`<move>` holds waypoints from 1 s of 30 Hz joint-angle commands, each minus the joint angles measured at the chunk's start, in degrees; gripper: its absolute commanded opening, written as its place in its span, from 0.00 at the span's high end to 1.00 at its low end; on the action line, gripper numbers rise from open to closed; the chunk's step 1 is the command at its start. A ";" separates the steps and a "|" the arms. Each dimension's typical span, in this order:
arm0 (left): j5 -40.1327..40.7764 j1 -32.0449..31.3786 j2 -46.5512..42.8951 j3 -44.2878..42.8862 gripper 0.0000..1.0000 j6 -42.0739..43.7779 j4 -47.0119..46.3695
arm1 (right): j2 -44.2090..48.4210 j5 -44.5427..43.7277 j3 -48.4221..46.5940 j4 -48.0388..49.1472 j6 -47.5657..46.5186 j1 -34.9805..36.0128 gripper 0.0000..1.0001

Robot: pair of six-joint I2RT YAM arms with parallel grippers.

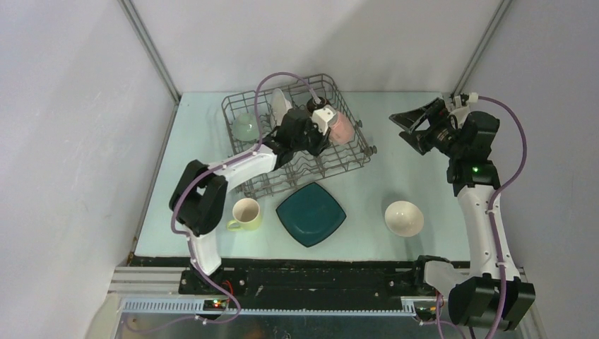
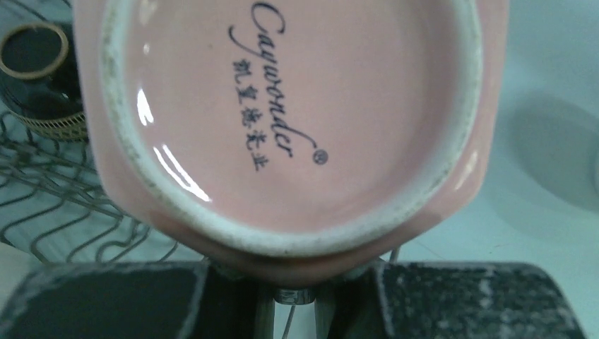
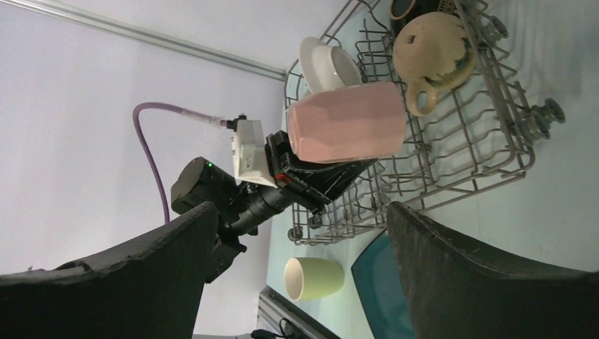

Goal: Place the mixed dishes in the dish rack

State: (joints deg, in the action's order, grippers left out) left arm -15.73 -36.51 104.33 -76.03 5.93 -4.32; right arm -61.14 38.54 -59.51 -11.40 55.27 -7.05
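The dish rack (image 1: 351,157) stands at the back of the table. My left gripper (image 1: 321,135) hangs over it, shut on a pink mug (image 1: 342,127) that lies on its side. In the left wrist view the mug's base (image 2: 289,120) fills the frame, above the fingers (image 2: 106,304). A pale green bowl (image 1: 246,128), a white plate (image 1: 280,106) and a tan mug (image 3: 431,49) sit in the rack. On the table are a yellow mug (image 1: 246,214), a teal square plate (image 1: 311,213) and a white bowl (image 1: 404,217). My right gripper (image 1: 413,123) is raised at the right, open and empty.
A dark bowl with a gold rim (image 2: 32,78) rests in the rack beside the pink mug. A metal rail (image 1: 297,279) runs along the table's near edge. Grey walls close in the left, back and right sides.
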 commanded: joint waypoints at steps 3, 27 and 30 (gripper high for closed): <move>1.56 -0.23 4.23 -6.22 1.00 0.35 -3.92 | 1.86 -1.15 0.59 -1.20 -3.31 -0.66 0.08; 7.99 -1.14 19.53 -24.03 1.00 -5.39 15.49 | 1.11 0.38 1.55 0.09 -3.01 -1.77 0.09; 8.43 -1.17 21.29 -26.36 1.00 -5.40 19.27 | 1.04 0.52 1.53 0.33 -2.86 -1.91 0.09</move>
State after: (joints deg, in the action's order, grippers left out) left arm -9.06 -37.47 125.27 -96.77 1.34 13.13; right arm -60.62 38.33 -57.84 -12.88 53.08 -8.51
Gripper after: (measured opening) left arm 0.221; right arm 0.915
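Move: The pink mug is already in my left hand. Its place in the rack's right part lies about 8 cm ahead, 6 cm right and 11 cm below that hand. The tan mug sits roughly 6 cm beyond and 6 cm left of that place, the dark cup 11 cm beyond and 8 cm left of it. From my right hand the place is some 14 cm ahead, 17 cm left and 26 cm down. With my left hand I keep the pink mug pinched and lower it about 10 cm into the rack, quickly at first and then more slowly, easing a few centimetres forward towards its spot on the near side of the tan mug. As I sink I tip the fingers some 20 degrees more steeply downward and don't open them. ##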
